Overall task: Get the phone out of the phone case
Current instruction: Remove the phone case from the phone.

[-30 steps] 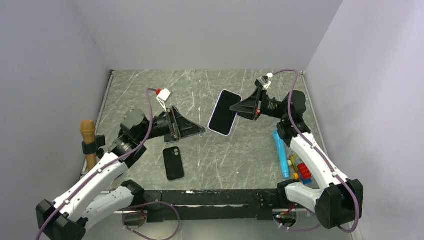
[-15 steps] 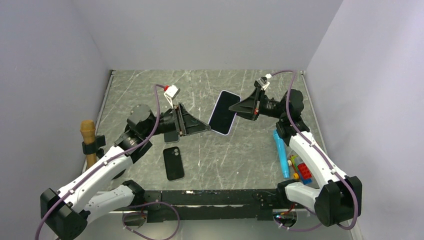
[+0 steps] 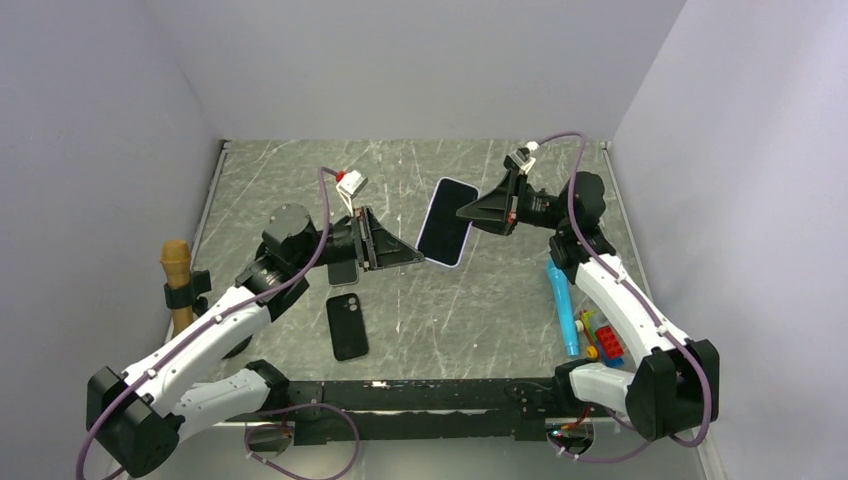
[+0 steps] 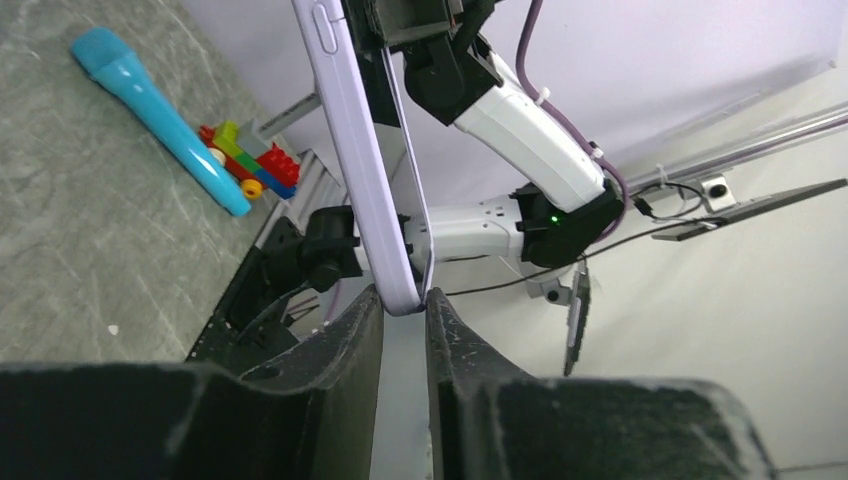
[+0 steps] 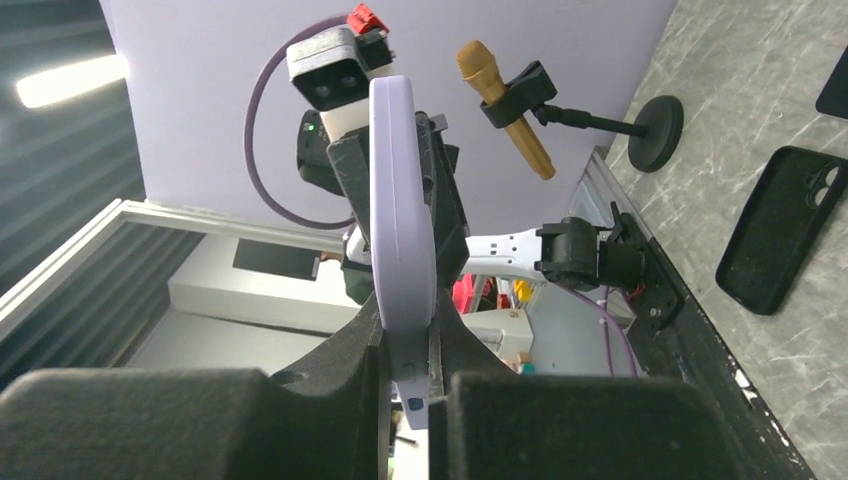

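The phone in its lilac case (image 3: 447, 222) is held up in the air over the middle of the table, screen facing the camera. My right gripper (image 3: 472, 213) is shut on its right edge; in the right wrist view the case (image 5: 402, 200) stands edge-on between the fingers of that gripper (image 5: 405, 320). My left gripper (image 3: 418, 257) is at the phone's lower left corner. In the left wrist view the lilac case (image 4: 355, 150) has its corner wedged between the fingertips of the left gripper (image 4: 403, 300), which are closed on it.
A black phone-shaped case with a camera cutout (image 3: 347, 326) lies on the table near the front. A second dark flat thing (image 3: 343, 272) lies under the left arm. A gold microphone on a stand (image 3: 178, 272) is at the left edge. A blue toy microphone (image 3: 563, 307) and toy bricks (image 3: 603, 338) lie at the right.
My left gripper has moved right and up until its fingertips reach the phone's lower corner. The right gripper has shifted the phone slightly up.
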Action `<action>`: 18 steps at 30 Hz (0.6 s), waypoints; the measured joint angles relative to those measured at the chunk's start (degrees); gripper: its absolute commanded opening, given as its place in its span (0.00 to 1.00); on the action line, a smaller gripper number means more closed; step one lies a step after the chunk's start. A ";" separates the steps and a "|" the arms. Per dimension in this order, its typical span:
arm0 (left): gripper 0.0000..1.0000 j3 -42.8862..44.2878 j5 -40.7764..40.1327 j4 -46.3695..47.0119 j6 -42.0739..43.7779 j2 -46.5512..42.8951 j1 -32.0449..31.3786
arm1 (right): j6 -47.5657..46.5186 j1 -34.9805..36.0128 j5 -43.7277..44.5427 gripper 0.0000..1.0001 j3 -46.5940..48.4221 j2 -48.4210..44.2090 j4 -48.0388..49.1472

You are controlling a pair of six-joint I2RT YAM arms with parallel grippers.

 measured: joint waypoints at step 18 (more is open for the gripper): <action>0.00 -1.51 10.73 22.36 -4.28 4.57 2.64 | 18.38 1.25 -2.97 0.00 1.18 5.16 30.71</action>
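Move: The left fingertips sit right at the near-left corner of the cased phone that the right hand holds; the phone case's middle lies about 6 cm ahead, 4 cm right and 2 cm above the left hand. From the right hand, pinching its right long edge, that middle is about 2 cm back and 3 cm left. On the table, some 33 cm below the left hand, a black phone case lies 2 cm back and 16 cm left, and a black phone 13 cm ahead and 19 cm left. The left fingers, part-open at the near corner of the phone case, shut completely with nothing between them and end clear of it, that hand rising nearly 3 cm and tilting about 15 degrees, fingertips up and towards the base. The right hand keeps its pinch on the case's edge and carries it up about 5 cm and back 2, its fingertips tipping up. ##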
